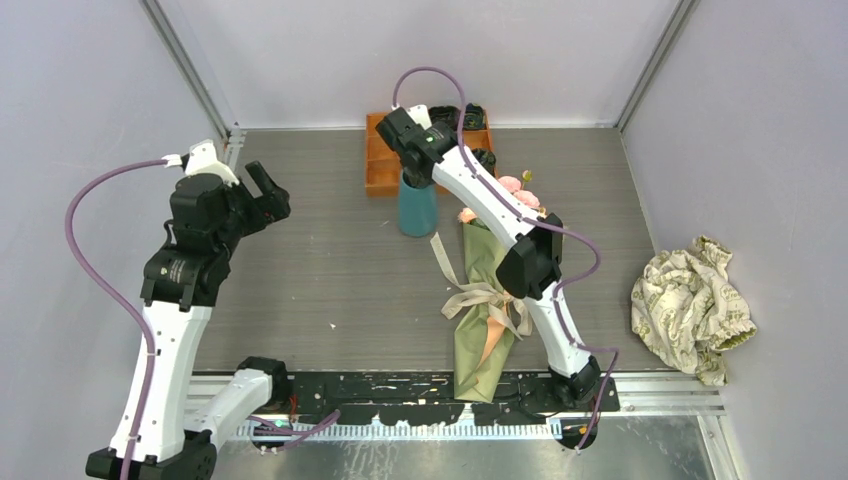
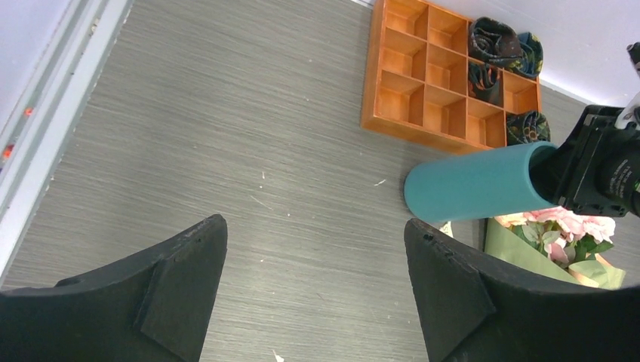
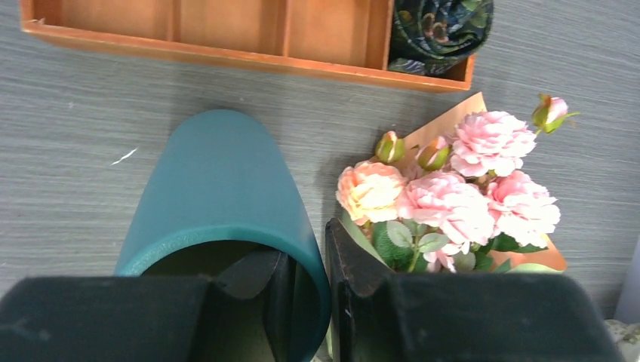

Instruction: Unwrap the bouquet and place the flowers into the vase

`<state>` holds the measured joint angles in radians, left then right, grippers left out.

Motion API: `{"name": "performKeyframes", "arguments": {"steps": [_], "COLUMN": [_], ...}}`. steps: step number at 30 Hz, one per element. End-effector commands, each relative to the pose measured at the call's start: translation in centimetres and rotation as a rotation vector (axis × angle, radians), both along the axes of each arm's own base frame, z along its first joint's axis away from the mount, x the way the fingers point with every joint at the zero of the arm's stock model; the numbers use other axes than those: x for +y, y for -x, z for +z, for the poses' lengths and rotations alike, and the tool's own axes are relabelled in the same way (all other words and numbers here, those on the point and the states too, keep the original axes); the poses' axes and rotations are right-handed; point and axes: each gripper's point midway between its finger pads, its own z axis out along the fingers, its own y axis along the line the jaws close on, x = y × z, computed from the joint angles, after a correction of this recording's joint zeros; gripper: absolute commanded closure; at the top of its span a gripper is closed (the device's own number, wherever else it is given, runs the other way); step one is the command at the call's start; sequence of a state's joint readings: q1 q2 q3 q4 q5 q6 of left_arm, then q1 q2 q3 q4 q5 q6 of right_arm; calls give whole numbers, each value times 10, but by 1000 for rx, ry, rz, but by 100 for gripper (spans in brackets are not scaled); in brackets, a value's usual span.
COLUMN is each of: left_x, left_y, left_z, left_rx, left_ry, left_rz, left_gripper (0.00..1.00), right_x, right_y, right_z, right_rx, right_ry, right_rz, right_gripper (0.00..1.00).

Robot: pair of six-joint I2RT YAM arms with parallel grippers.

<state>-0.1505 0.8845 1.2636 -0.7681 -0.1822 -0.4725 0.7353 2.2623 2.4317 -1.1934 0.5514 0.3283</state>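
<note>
The teal vase (image 1: 417,205) (image 2: 475,185) (image 3: 219,181) stands upright in front of the orange tray. My right gripper (image 1: 420,170) (image 3: 309,249) is at its rim, one finger inside the mouth and one outside, shut on the wall. The bouquet (image 1: 485,300) lies still wrapped in olive-green and orange paper, tied with a cream ribbon (image 1: 480,295). Its pink and peach flowers (image 1: 515,190) (image 3: 453,196) (image 2: 566,222) lie just right of the vase. My left gripper (image 1: 272,190) (image 2: 315,226) hangs open over bare table at the left, holding nothing.
An orange wooden compartment tray (image 1: 385,165) (image 2: 370,113) (image 3: 226,53) sits at the back with dark rosette lumps (image 2: 494,41) (image 3: 438,30) in some cells. A crumpled cream patterned paper wad (image 1: 690,305) lies at the right wall.
</note>
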Motion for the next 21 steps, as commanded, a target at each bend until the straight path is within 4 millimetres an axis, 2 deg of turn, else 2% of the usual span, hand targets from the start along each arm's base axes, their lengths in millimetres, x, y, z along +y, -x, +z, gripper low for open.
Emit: {"name": "performKeyframes", "arguments": {"steps": [1, 8, 10, 12, 14, 19, 21], "left_x": [-8, -14, -16, -19, -21, -25, -26], "left_y": [-9, -14, -17, -19, -22, -25, -26], "left_z": [8, -4, -11, -18, -24, -36, -38], "left_rx": [-47, -20, -7, 8, 22, 52, 56], "left_ry": [42, 57, 63, 70, 78, 84, 85], "left_rz": [-25, -42, -51, -59, -67, -77, -81], "left_gripper": [13, 14, 14, 14, 15, 15, 15], "right_x": [-14, -5, -3, -1, 1, 4, 6], "right_y": [-20, -21, -22, -22, -23, -21, -18], "right_z": [45, 27, 28, 34, 42, 59, 67], "right_rx": [-144, -102, -106, -120, -138, -160, -166], "right_ry": [5, -9, -25, -46, -66, -112, -141], "right_rz": [-40, -20, -17, -12, -9, 4, 12], "right_gripper": [99, 98, 86, 64, 51, 40, 39]}}
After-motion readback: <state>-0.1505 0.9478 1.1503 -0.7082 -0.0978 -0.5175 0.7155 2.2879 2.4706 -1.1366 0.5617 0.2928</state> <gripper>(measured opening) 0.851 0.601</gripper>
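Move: The teal vase stands upright with its rim already pinched between the right fingers; its middle is about 4 cm left of that hand, level fore and aft, some 10 cm below. The orange tray's centre is roughly 13 cm ahead of the hand, the pink flowers 15 cm right and 1 cm ahead, the wrapped bouquet's middle 12 cm right and 13 cm back. From the left hand, the vase lies about 14 cm ahead, 24 cm right, and 22 cm below; the bouquet 37 cm right, level, and 31 cm down. The vase's right rim, one right finger inside and one outside, stays gripped through a nudge of about 1 cm forward and right; then the right fingers spread to roughly twice their gap and let go, that hand easing slightly forward and up. Meanwhile the open, empty left hand sinks about 5 cm, drifting forward and right towards vase and bouquet, tipping slightly down. ##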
